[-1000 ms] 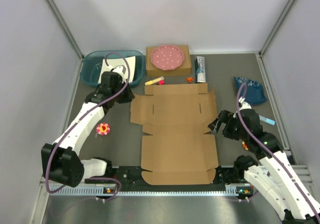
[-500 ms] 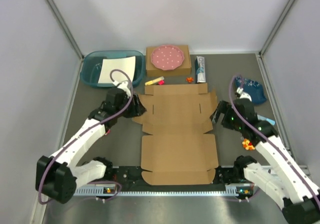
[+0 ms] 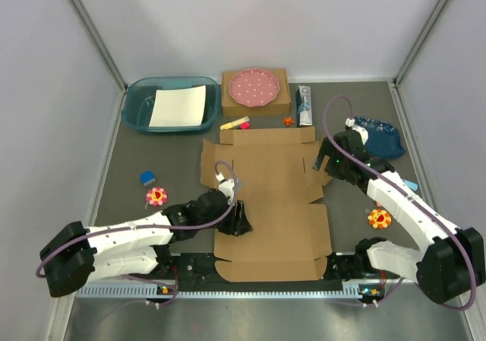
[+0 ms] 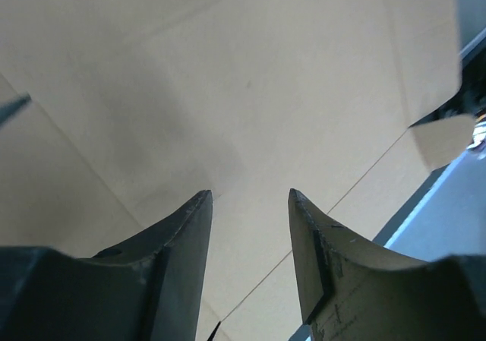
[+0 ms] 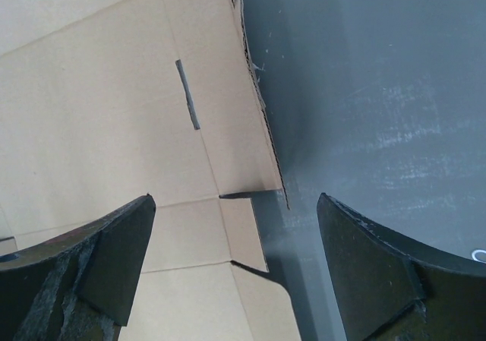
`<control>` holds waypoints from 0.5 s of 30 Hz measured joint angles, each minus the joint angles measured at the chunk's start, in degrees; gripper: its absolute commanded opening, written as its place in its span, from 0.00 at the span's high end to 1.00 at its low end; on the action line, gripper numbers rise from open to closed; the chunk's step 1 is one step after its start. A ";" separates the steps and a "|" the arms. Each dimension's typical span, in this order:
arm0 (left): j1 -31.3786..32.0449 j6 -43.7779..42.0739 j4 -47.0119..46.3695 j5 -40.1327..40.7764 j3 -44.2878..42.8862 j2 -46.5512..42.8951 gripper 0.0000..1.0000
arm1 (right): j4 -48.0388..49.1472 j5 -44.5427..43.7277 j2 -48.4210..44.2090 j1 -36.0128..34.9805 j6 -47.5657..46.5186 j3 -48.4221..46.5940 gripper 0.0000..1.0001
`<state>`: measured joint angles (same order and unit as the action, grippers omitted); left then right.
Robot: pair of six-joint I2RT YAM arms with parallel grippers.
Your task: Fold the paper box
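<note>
The paper box point(image 3: 267, 197) lies flat and unfolded in the middle of the table, a brown cardboard sheet with flaps and tabs. My left gripper point(image 3: 241, 221) is low over the left side of its near panel. In the left wrist view the gripper point(image 4: 249, 204) is open and empty, with cardboard point(image 4: 228, 90) filling the view. My right gripper point(image 3: 323, 164) is at the sheet's right edge by the far panel. In the right wrist view the gripper point(image 5: 235, 200) is wide open, and the right flap edge and a small tab point(image 5: 243, 231) lie between the jaws.
A teal bin point(image 3: 140, 98) holding white paper stands at the back left. A smaller brown box point(image 3: 281, 102) bearing a pink dotted plate is behind the sheet, with a tube point(image 3: 304, 105) and marker point(image 3: 234, 123). A blue bag point(image 3: 377, 136) and flower toys point(image 3: 157, 197) point(image 3: 379, 219) lie at the sides.
My left arm has swung from the back left by the bin down to the sheet's near left panel. My right gripper has moved away from me along the sheet's right edge.
</note>
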<state>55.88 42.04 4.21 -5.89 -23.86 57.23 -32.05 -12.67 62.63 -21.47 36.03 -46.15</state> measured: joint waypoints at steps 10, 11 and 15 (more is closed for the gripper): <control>5.46 5.01 -0.72 3.28 4.44 4.15 0.53 | 4.63 5.09 3.13 0.13 2.43 6.84 0.13; 5.46 5.42 -0.22 3.96 4.37 4.11 0.53 | 4.72 5.64 2.21 -0.09 2.78 8.35 0.13; 5.62 6.29 4.37 7.48 4.17 1.20 0.53 | 3.89 7.54 -4.24 -0.85 3.63 12.44 0.13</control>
<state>61.49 48.34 8.58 1.58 -19.68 58.43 -28.16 -5.13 58.39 -22.33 39.66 -33.71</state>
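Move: The left gripper hangs over the paper box's near panel. The near panel's left flap lies about 7 cm to its left, level fore and aft, some 5 cm below; the slotted left flap is 21 cm ahead and 10 cm left, and the near strip 12 cm back and 8 cm right. From the right gripper, the right-edge notch is about 9 cm back, 1 cm right and 11 below, with the slotted right flap straight beneath. Bring the left gripper, half open, down about 5 cm and slightly back onto the near panel; once the fingertips rest on the cardboard, shift left a couple of centimetres towards the left flap, raising the hand's left side roughly 10 degrees. Meanwhile sink the wide-open right gripper some 5 cm, then draw it back as well, towards the right-edge notch. ##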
